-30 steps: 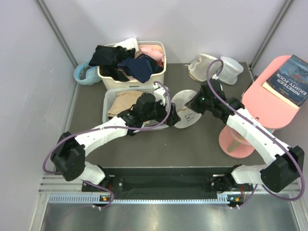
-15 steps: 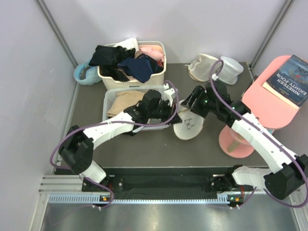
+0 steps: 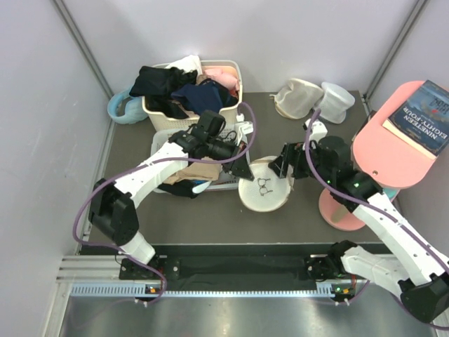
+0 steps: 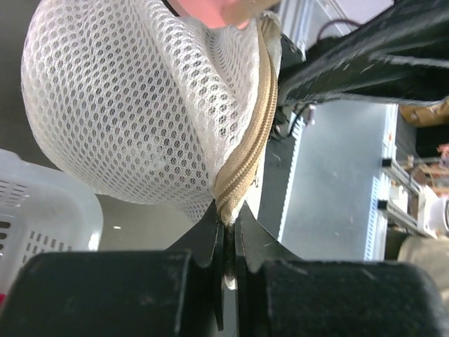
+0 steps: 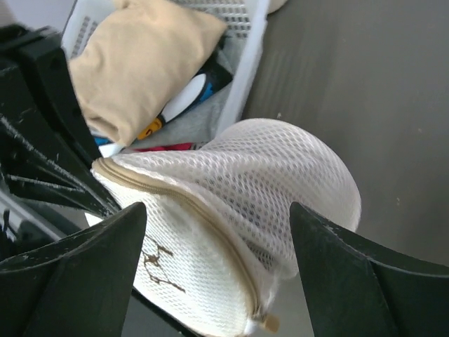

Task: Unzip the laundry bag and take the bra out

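Observation:
The laundry bag (image 3: 266, 193), a round cream mesh drum with a black pictogram on its flat face, hangs tilted just right of the low white basket. My left gripper (image 3: 243, 170) is shut on its tan zip rim (image 4: 247, 147), with the mesh (image 4: 126, 105) bulging above the jaws. My right gripper (image 3: 283, 166) stands open on the bag's right side. In the right wrist view the bag (image 5: 231, 203) fills the gap between the spread fingers (image 5: 77, 281) without touching them, and the zip's end tab (image 5: 267, 323) shows at the bottom. The bra is hidden.
A low white basket (image 3: 160, 144) holding a folded tan cloth (image 5: 140, 63) sits under my left arm. Behind it stands a cream basket (image 3: 235, 95) full of dark clothes. Two pale pouches (image 3: 295, 98) lie at the back right. A pink stand (image 3: 393, 140) carries a book.
My left gripper closed on the bag's zip rim and my right gripper let go and opened. The bag swung toward the near side, its flat face now turned up.

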Motion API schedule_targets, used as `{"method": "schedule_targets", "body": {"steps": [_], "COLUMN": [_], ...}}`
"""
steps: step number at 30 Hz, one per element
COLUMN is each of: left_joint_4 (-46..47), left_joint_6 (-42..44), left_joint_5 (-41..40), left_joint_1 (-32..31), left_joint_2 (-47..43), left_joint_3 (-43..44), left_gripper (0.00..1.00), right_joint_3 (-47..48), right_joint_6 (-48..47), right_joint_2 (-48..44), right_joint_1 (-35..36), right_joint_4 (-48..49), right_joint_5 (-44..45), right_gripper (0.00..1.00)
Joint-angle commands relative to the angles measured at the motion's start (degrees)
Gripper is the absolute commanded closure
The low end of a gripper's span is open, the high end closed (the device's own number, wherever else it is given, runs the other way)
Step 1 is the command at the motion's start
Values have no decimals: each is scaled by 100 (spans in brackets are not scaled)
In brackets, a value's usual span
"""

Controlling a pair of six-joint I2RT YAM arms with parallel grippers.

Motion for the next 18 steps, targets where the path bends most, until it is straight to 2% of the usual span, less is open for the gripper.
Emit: {"method": "schedule_targets", "body": {"steps": [1, 3, 4, 5, 6, 7, 8, 9, 10, 11, 13, 15, 16, 18], "left_joint_4": [-1151, -1284, -1293, -1310, -1302, -1276, -1171, -839, -566, -329, 337, 631, 858, 992], "left_joint_6": [861, 1020, 1020, 1003, 942, 924, 567, 389, 196, -206, -674, -1289, -1674, -1993], "left_joint_5": [687, 705, 688, 627, 313, 162, 21, -372, -550, -726, -1262, -1622, -2076, -2291], "left_joint_1": [19, 28, 54, 89, 107, 151, 177, 195, 204, 195, 195, 186, 178, 169], "left_joint_2": [190, 217, 234, 243, 234, 173, 112, 33, -168, -283, -642, -898, -1152, -1460], "left_joint_3": [635, 732, 750, 759, 785, 768, 724, 550, 400, 242, -276, -846, -1032, -1534], "left_gripper": [100, 100, 100, 84, 72, 60, 46, 17, 7, 1, 1, 1, 1, 1], "right_joint_3": [-139, -69, -26, 53, 106, 159, 212, 212, 203, 160, 133, 107, 55, -77], "right_joint_6": [-700, -726, -709, -683, -665, -578, -507, -455, -254, -43, 511, 1063, 1267, 1714], "right_joint_2": [157, 378, 570, 650, 703, 774, 766, 739, 643, 573, 459, 440, 440, 484], "right_joint_1": [-16, -16, -7, -16, -16, -16, -16, -16, -16, -7, -7, -7, 2, 2], "right_joint_4": [968, 1022, 1014, 1005, 944, 847, 716, 715, 715, 715, 662, 618, 574, 626], "right_joint_5": [-1019, -1617, -1767, -1977, -2014, -1901, -1717, -1611, -1384, -885, -373, 50, 208, 464], "right_gripper": [18, 31, 46, 56, 73, 100, 100, 100, 100, 100, 100, 100, 100, 100]}}
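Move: The laundry bag, its zipped rim still pinched in the left fingers, has its middle about 4 cm left of, 4 cm back from and 4 cm below the open right hand. From the left hand the bag's middle is some 5 cm right, 1 cm back and 3 cm down. From the right hand, the laundry basket sits about 25 cm left, 12 cm farther out and 20 cm lower; the pink stand is roughly 27 cm right, level fore-and-aft and 12 cm lower. The laundry bag's zipped rim is taken over by the right hand, which goes some 4 cm left and 2–3 cm down, turns counter-clockwise, pinches the zip band, then eases back right about 2 cm, turning back clockwise. The left hand creeps back 1 cm, opens wide, lets go and withdraws 3–4 cm left and 2 cm down, turning counter-clockwise. ##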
